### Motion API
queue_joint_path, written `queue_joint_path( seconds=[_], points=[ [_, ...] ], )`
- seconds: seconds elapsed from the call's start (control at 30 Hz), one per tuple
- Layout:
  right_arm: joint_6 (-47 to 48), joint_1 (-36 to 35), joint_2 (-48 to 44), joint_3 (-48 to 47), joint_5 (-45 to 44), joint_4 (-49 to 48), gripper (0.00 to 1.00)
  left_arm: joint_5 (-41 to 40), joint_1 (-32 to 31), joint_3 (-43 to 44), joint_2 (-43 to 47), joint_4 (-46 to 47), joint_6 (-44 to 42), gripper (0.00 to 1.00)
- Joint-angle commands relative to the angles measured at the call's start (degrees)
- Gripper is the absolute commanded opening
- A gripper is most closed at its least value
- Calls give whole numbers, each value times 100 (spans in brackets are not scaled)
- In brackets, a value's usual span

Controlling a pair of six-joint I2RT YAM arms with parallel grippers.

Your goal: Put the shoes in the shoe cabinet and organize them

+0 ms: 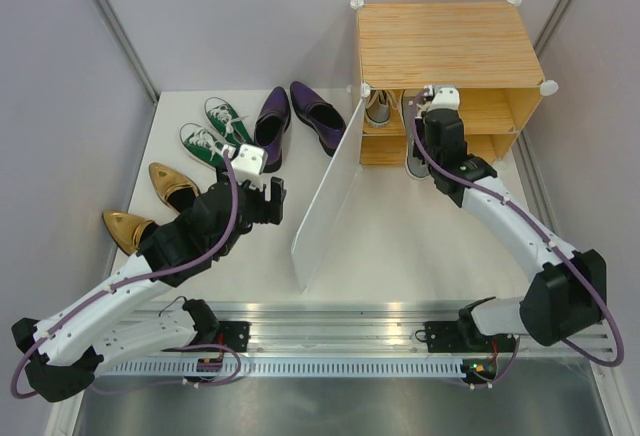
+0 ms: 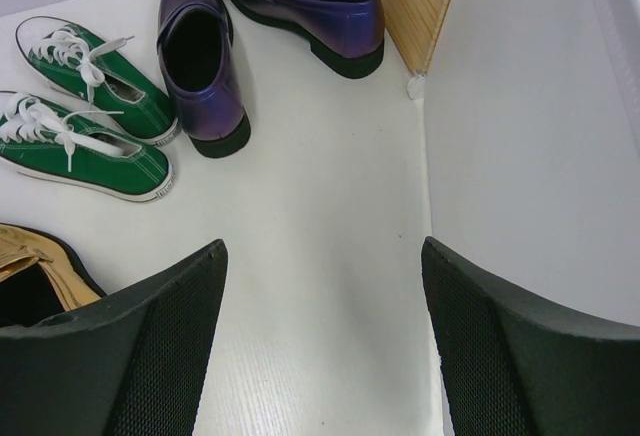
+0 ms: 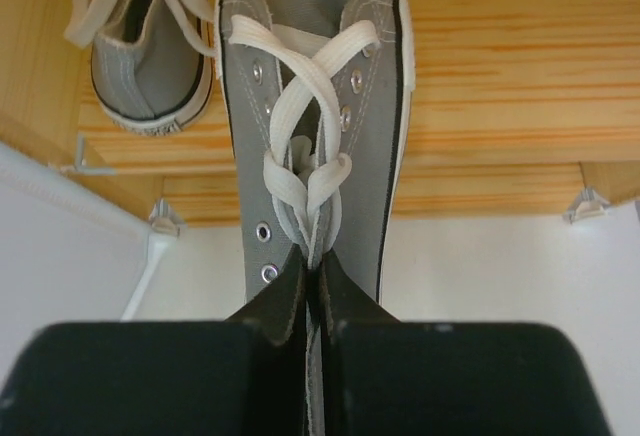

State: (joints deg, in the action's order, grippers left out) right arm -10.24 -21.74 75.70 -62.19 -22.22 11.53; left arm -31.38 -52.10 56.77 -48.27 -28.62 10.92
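The shoe cabinet (image 1: 440, 46) stands at the back right, its white door (image 1: 330, 191) swung open toward me. My right gripper (image 3: 315, 276) is shut on the tongue and laces of a grey sneaker (image 3: 320, 106). That sneaker's toe is at the upper shelf and its heel (image 1: 412, 156) sticks out. The other grey sneaker (image 3: 150, 66) sits on the shelf to its left. My left gripper (image 2: 322, 256) is open and empty over bare floor. Ahead of it lie two purple dress shoes (image 2: 200, 66), two green sneakers (image 2: 85, 151) and a gold shoe (image 2: 30, 276).
Both gold shoes (image 1: 172, 184) lie at the left beside my left arm. The open door (image 2: 530, 156) stands close to the right of my left gripper. Lilac walls enclose the white table (image 1: 400, 256), with the arms' mounting rail (image 1: 330, 341) along the near edge.
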Motion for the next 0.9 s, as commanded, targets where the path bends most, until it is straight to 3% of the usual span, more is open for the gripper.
queue_joint_path(
  seconds=[0.0, 0.47, 0.87],
  points=[
    [399, 143, 172, -662, -46, -1109, 1, 44, 24, -26, 28, 173, -213, 82],
    [663, 442, 1148, -1391, 183, -1900, 1, 53, 24, -26, -60, 173, -248, 82],
    [716, 434, 1781, -1339, 42, -2488, 2, 61, 24, -17, -156, 146, -266, 82]
  ],
)
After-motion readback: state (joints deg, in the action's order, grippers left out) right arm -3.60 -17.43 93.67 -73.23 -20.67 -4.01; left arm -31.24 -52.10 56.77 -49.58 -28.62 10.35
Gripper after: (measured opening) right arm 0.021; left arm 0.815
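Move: The free spot on the upper shelf, where my right hand is taking the grey shoe it holds by the laces, has its middle about 13 cm straight ahead and some 5 cm below that hand. The first grey shoe stands on the same shelf, also roughly 13 cm ahead, about 9 cm to the left. The open white door's middle is some 13 cm back and 21 cm left, a little lower. From my left hand the spot lies about 27 cm ahead, 33 cm right and 12 cm lower. I carry the hanging shoe forward about 10 cm with my right hand, toe first into the upper compartment beside the first grey shoe. I rise about 3 cm on the way, then sink nearly as much over the last stretch, while my fingers tip up some 10 degrees and keep their shut pinch on the laces. ##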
